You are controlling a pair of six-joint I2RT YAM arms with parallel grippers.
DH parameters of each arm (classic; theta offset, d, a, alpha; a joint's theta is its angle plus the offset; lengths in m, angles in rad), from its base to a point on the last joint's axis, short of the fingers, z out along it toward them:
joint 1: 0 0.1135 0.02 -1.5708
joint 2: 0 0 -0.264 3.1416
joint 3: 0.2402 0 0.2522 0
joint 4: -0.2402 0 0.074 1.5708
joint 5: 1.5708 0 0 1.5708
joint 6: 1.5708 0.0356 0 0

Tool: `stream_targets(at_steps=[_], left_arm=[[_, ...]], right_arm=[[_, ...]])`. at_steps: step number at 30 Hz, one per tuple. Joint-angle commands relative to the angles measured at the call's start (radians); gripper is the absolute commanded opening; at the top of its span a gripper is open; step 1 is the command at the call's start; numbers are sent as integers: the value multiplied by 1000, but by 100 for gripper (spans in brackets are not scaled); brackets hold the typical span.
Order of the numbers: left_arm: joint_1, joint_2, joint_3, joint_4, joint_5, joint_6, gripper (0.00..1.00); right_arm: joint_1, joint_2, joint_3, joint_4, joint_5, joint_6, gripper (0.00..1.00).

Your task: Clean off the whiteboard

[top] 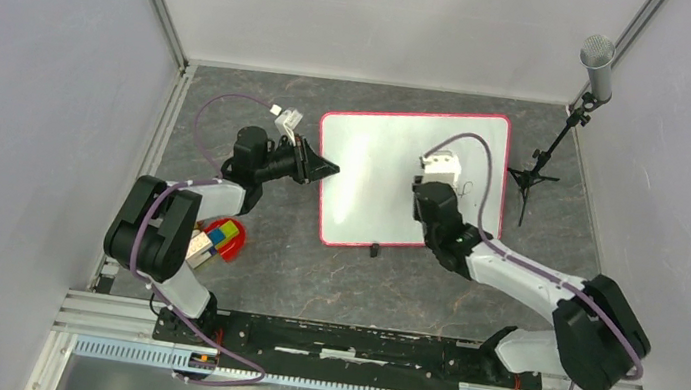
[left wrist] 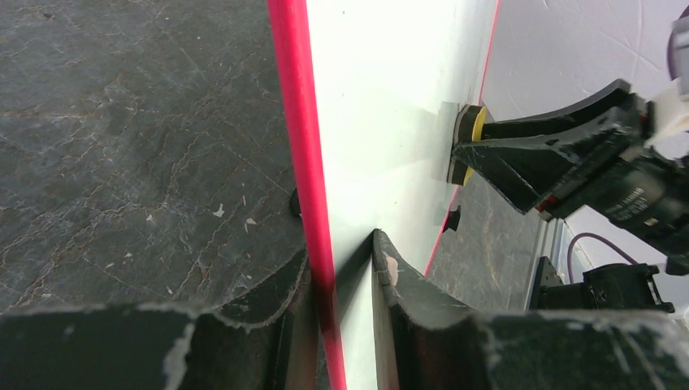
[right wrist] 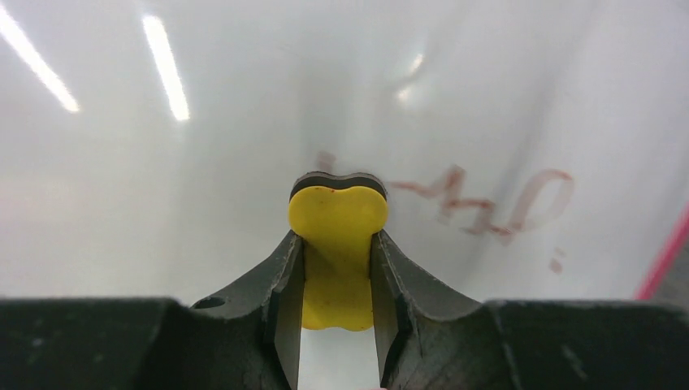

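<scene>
The whiteboard [top: 378, 184], glossy white with a thin red frame, stands at a slant on the dark table. My left gripper [top: 330, 167] is shut on its left edge; in the left wrist view the red frame [left wrist: 301, 122] runs between the jaws of that gripper [left wrist: 341, 248]. My right gripper [top: 434, 184] points at the board's right half, shut on a yellow eraser [right wrist: 337, 219] whose dark pad presses on the whiteboard [right wrist: 162, 203]. Faint red writing [right wrist: 487, 203] lies just right of the eraser. The left wrist view also shows the eraser [left wrist: 478, 122] against the board.
A microphone [top: 597, 65] on a small black tripod [top: 531, 179] stands just right of the board. A red bowl of coloured blocks [top: 221, 237] sits beside the left arm's base. A black foot [top: 373, 250] sticks out at the board's near edge. Grey walls enclose the table.
</scene>
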Motion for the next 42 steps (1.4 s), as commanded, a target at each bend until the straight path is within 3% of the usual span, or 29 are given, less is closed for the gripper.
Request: stream_targets(at_steps=[1,7,19,24,33,38,42], left_arm=[[9,1,34,-23,-65,117,2],[10,-2,42,-48,-63,132,2],[11,7,57,-79,-53,145,2],[11,5,55,-85,-55,151,2],[11,-8,53,-100,-58,163,2],[11,-4,41,-83,-52,155,2],[11,8,64,-104,-49,156,2]], right_arm=[[58,94,159,58,-115,-26,30],[1,118,178,76,-111,-13,30],[-366,-27,-137,119,-180,31,30],[-356,-32,-80,92,-201,-12,30],[-143,42,136,119,-234,12,30],[-207,102,174,120,-255,63,30],[-348,70,60,139,-303,103,30]])
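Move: About 8 cm to the right of the right hand, some 2 cm ahead and at about its height, lies what is left of the red writing; the yellow eraser is already in the fingers, against the tilted board. The board's right edge is about 16 cm to the hand's right and 3 cm farther out, its left edge some 17 cm to the hand's left and level. From the left hand, which grips that left edge, the writing lies about 24 cm right, 1 cm ahead, 2 cm lower. Sweeping the held eraser in fast side-to-side strokes along the board, the right hand finishes a leftward stroke, swings about 16 cm right across the remaining writing, comes back about 11 cm left and just starts right again. The strokes climb the slope, ending some 6 cm farther forward and 4 cm higher; the wrist yaws with each stroke and rolls left side up. The left hand stays clamped on the board's left edge. ##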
